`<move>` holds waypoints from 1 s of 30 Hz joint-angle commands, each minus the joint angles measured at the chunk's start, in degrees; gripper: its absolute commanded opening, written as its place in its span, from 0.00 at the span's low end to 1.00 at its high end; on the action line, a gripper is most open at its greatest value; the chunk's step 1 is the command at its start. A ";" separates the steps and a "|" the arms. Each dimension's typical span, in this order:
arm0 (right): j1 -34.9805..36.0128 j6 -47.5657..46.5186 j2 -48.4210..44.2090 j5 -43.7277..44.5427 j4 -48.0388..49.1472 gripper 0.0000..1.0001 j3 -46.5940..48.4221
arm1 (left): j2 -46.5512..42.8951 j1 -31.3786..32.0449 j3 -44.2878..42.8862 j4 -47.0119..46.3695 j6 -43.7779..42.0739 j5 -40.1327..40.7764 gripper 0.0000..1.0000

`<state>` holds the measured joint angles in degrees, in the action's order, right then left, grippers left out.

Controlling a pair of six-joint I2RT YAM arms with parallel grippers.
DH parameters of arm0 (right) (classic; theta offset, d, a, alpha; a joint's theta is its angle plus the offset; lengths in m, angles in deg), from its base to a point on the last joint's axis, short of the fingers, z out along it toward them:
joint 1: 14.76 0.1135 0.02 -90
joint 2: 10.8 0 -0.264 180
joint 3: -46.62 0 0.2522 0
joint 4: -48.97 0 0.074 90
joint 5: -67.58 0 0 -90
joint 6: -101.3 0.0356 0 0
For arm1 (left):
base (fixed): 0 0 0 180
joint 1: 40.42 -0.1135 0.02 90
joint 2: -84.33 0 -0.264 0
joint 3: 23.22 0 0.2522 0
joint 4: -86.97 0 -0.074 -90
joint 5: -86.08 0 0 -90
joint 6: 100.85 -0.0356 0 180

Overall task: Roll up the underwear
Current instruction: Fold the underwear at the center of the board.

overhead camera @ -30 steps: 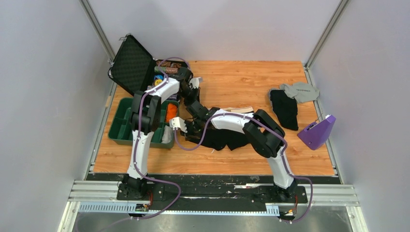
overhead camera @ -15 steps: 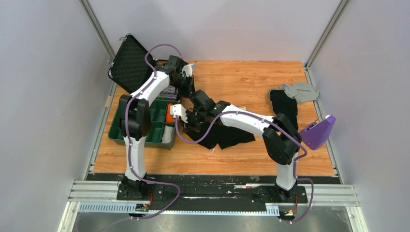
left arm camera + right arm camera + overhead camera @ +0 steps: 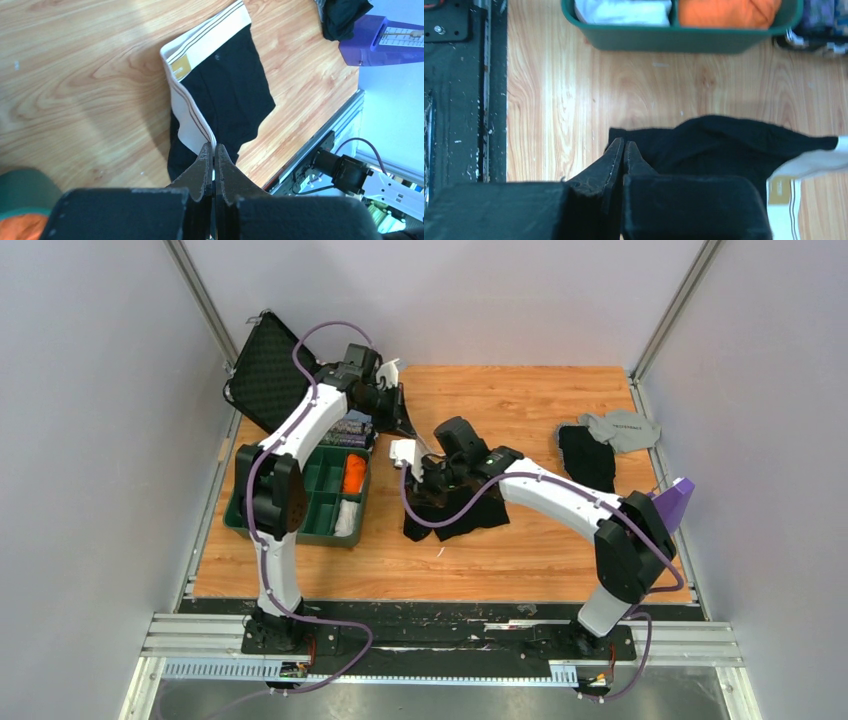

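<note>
The underwear (image 3: 460, 518) is black cloth with a white striped waistband, and part of it is lifted off the wooden table. My left gripper (image 3: 398, 402) is shut on the waistband; the left wrist view shows the jaws (image 3: 214, 147) pinching the white band while the black cloth (image 3: 230, 95) hangs below. My right gripper (image 3: 415, 480) is shut on a black edge of the same garment. In the right wrist view the tips (image 3: 624, 142) grip the cloth (image 3: 724, 150), with the waistband at the far right.
A green divided tray (image 3: 262, 502) with orange and white rolls stands at the left, and an open black case (image 3: 268, 380) behind it. Another black garment (image 3: 588, 465) and a light grey one (image 3: 622, 428) lie at the back right. A purple object (image 3: 658, 512) sits at the right edge.
Both arms have lifted the underwear. The left gripper has pulled the waistband almost straight up. The right arm has moved its gripper mostly up.
</note>
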<state>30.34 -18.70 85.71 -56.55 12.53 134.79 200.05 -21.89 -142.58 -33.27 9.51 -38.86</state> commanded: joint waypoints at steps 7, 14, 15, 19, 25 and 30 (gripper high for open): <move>-8.08 1.71 -9.23 -1.39 2.18 0.00 -8.89 | 8.34 6.60 -12.73 -4.38 4.85 -0.64 0.00; -11.37 1.97 -14.09 0.47 1.88 0.00 -14.82 | 14.25 10.35 -19.27 -6.33 8.36 4.03 0.00; -12.17 1.92 -14.80 0.41 1.81 0.00 -15.58 | 15.14 10.91 -19.81 -6.26 8.59 5.03 0.00; -15.52 0.14 -17.21 0.38 0.94 0.00 -18.97 | 17.81 12.50 -22.85 -6.91 9.21 8.66 0.00; -19.92 -1.24 -18.23 -0.22 -0.26 0.00 -22.64 | 20.63 14.44 -25.36 -7.19 8.69 12.23 0.00; -22.17 -1.73 -16.83 -0.13 -0.65 0.00 -23.66 | 22.59 15.79 -27.09 -6.86 7.86 15.30 0.00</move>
<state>9.56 -19.05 68.83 -55.90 11.64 111.60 221.42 -6.94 -166.19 -38.76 17.57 -27.05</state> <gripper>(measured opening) 0.014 0.008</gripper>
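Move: Both hands hold the lifted left edge of the underwear, roughly 15 cm above the board. From the left hand, the underwear's right waistband end lies about 19 cm right and 2 cm back; the orange roll in the green box is some 14 cm left and 6 cm back. From the right hand, the right leg hem is about 23 cm right and 1 cm ahead; the white roll is 15 cm left and 2 cm ahead. Rightward, side by side, both arms carry the pinched left edge of the underwear over towards its right edge: the left hand about 14 cm with its end of the waistband, the right hand about 16 cm with the leg end. The left travels level at first, then sinks nearly 5 cm, drifting slightly forward; the right eases down as much while yawing some 20 degrees clockwise. Both grippers stay shut. ##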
